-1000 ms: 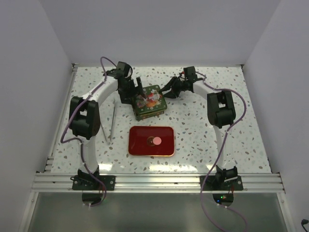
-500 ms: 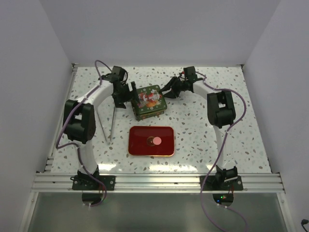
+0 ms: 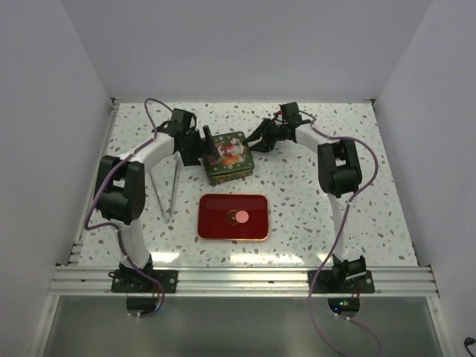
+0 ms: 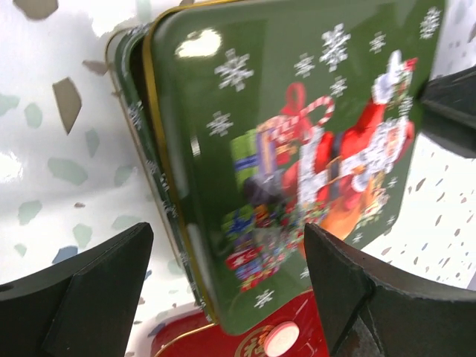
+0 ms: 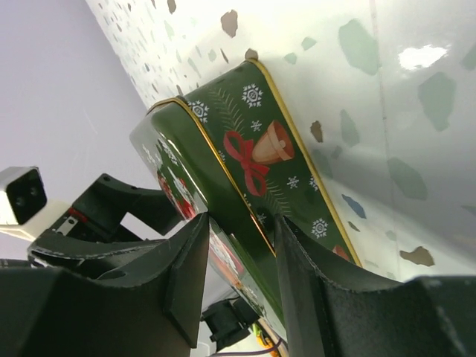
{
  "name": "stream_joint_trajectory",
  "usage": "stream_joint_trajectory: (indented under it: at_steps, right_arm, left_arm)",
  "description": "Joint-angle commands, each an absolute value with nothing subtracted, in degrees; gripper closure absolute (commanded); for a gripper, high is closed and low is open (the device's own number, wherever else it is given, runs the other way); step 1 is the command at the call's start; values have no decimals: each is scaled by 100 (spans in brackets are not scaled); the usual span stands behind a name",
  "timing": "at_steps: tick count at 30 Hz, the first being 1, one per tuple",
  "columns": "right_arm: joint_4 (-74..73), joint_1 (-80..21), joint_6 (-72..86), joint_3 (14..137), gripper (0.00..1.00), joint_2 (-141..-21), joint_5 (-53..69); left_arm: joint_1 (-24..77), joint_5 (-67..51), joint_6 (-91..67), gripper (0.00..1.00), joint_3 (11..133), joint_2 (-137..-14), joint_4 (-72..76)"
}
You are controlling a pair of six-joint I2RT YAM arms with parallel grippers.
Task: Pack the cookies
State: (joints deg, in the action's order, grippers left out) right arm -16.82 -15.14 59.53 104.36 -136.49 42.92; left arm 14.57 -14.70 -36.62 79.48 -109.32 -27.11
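A single pink cookie (image 3: 242,216) lies on the flat red tin piece (image 3: 256,223) in the middle of the table; it also shows as a pink cookie (image 4: 281,340) at the bottom of the left wrist view. Behind it stands a green Christmas tin (image 3: 234,160) with its Santa lid (image 4: 297,111) on. My left gripper (image 3: 208,149) is at the tin's left side, open, with the tin's near corner between its fingers (image 4: 82,297). My right gripper (image 3: 256,143) is at the tin's far right corner, shut on the edge of the green tin (image 5: 260,171).
Thin metal tongs (image 3: 172,186) lie on the speckled table (image 3: 312,201) to the left of the red piece. White walls enclose the table at the back and on both sides.
My left gripper drew back to the left off the tin, then came in toward its left side again, its jaws narrowing slightly. The right arm and the tin have moved slightly to the left; the cookie has not moved.
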Motion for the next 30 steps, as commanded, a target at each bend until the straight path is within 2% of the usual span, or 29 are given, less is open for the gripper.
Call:
stream_joint_trajectory:
  at_steps: [1, 8, 14, 25, 28, 30]
  right_arm:
    - [-1837, -1696, 5941, 10723, 57, -13395, 4281]
    - [-1889, -1846, 5977, 10810, 56, -13421, 4184]
    - [-1934, -1933, 5976, 10784, 56, -13395, 4087]
    - [-1890, -2206, 5994, 10538, 56, -13298, 3955]
    - [-1907, -2232, 5968, 10450, 55, -13237, 3938]
    - [-1951, -2259, 5941, 10406, 55, -13201, 3929]
  left_arm:
    - [1415, -1608, -3718, 12, 8024, -10687, -2180]
    - [1415, -1819, -3683, 13, 7990, -10749, -2101]
    - [1424, -1968, -3726, 19, 7648, -10635, -1847]
    - [1424, -2030, -3955, 45, 7163, -10521, -1398]
    - [1415, -2013, -3972, 57, 7067, -10521, -1345]
    - [1415, -2013, -3999, 72, 6988, -10503, -1283]
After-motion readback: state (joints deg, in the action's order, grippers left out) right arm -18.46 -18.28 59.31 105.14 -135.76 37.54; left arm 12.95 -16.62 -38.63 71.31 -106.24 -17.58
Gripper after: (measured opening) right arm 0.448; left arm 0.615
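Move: The green cookie tin is between the hands. Its middle lies about 6 cm to the left hand's right, 1 cm farther out and 4 cm lower; the red tray is roughly 17 cm back and 7 cm right of that hand, the tongs some 9 cm back and 12 cm left. From the right hand, the tin's middle is about 6 cm left, 5 cm back and 4 cm lower. Right hand, still on the lid's right edge, pushes left about 2 cm; left fingers partly close astride the left edge. ##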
